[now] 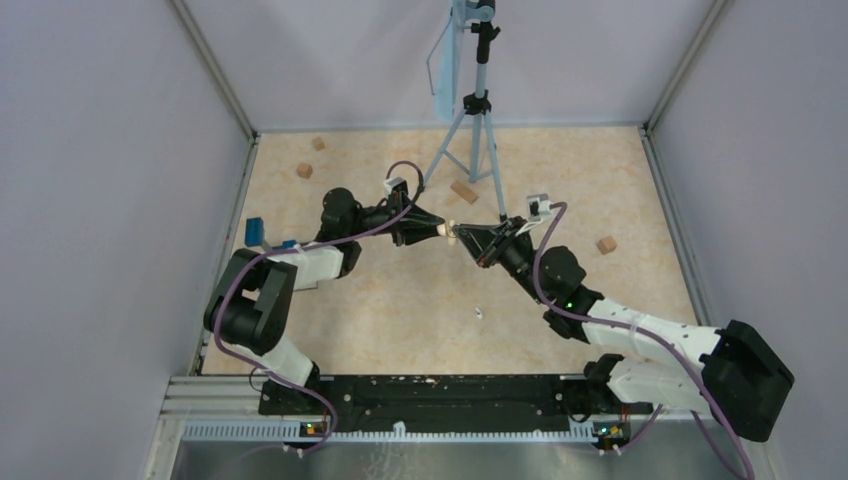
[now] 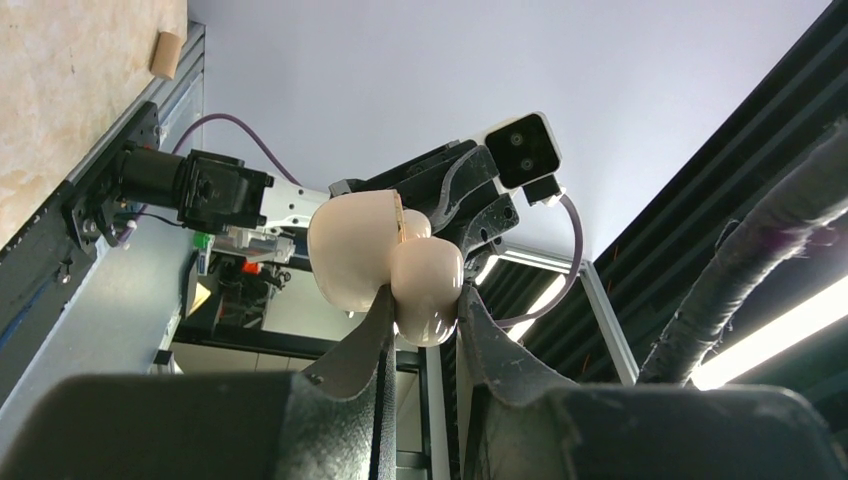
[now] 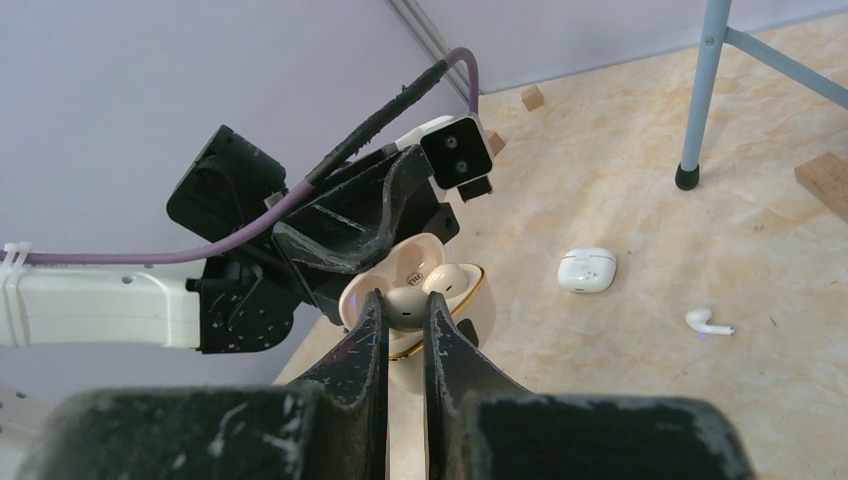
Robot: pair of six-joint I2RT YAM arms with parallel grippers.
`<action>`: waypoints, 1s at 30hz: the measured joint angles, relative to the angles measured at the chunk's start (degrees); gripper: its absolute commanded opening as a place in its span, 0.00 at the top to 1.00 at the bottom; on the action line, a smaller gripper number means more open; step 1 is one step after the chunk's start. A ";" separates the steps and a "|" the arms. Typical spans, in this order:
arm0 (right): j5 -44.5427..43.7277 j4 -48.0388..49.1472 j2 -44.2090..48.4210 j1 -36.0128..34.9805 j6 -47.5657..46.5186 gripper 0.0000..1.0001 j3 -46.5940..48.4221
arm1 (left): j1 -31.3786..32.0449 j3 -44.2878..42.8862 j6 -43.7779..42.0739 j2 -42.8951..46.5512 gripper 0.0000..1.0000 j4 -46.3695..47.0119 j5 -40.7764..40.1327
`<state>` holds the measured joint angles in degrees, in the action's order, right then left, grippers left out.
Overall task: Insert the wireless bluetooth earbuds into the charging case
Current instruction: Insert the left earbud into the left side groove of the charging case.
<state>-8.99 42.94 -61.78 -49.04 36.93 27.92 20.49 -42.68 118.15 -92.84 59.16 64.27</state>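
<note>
My left gripper (image 1: 438, 230) is shut on a cream charging case (image 2: 350, 250), held above the table with its lid hinged open; its fingers (image 2: 425, 300) clamp the rounded lid. My right gripper (image 3: 404, 298) is shut on a cream earbud (image 3: 404, 310) right at the case's open tray (image 3: 478, 305). A second cream earbud (image 3: 455, 278) sits in the tray beside it. The two grippers meet tip to tip (image 1: 462, 236) at mid table. A loose white earbud (image 3: 707, 321) lies on the table (image 1: 479, 312).
A closed white case (image 3: 587, 269) lies on the table past the grippers. A tripod (image 1: 472, 140) stands at the back centre. Tan wooden blocks (image 1: 464, 191) (image 1: 606, 244) (image 1: 304, 170) are scattered about. A blue object (image 1: 255, 231) sits by the left wall.
</note>
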 measured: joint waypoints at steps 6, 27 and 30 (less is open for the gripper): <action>-0.04 1.14 0.22 0.00 0.68 0.84 -0.94 | 0.11 0.46 0.50 -0.04 1.00 1.46 -0.68; -3.87 -11.91 8.04 0.00 -0.35 0.14 0.74 | 0.07 0.33 -4.85 -1.68 1.00 0.22 4.70; -5.33 -14.60 11.04 0.00 -0.92 0.13 1.46 | 0.07 0.28 -6.58 -2.89 1.00 -0.46 5.84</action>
<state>-14.33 28.34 -50.74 -49.04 36.01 29.39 20.56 -42.39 111.57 -95.72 58.70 70.11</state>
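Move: The left groove of the charging case is about 1 cm to the left of the right hand and 1 cm below it, the left earbud still pinched there. From the left hand, which holds the case, the groove is some 3 cm to the right. From the right hand, a loose earbud is about 9 cm ahead and 1 cm left, and a white case 11 cm ahead and 11 cm left, both roughly 22 cm below. Right fingers open off the earbud, dip, then rise rightward about 4 cm; left hand lowers the case slightly. ##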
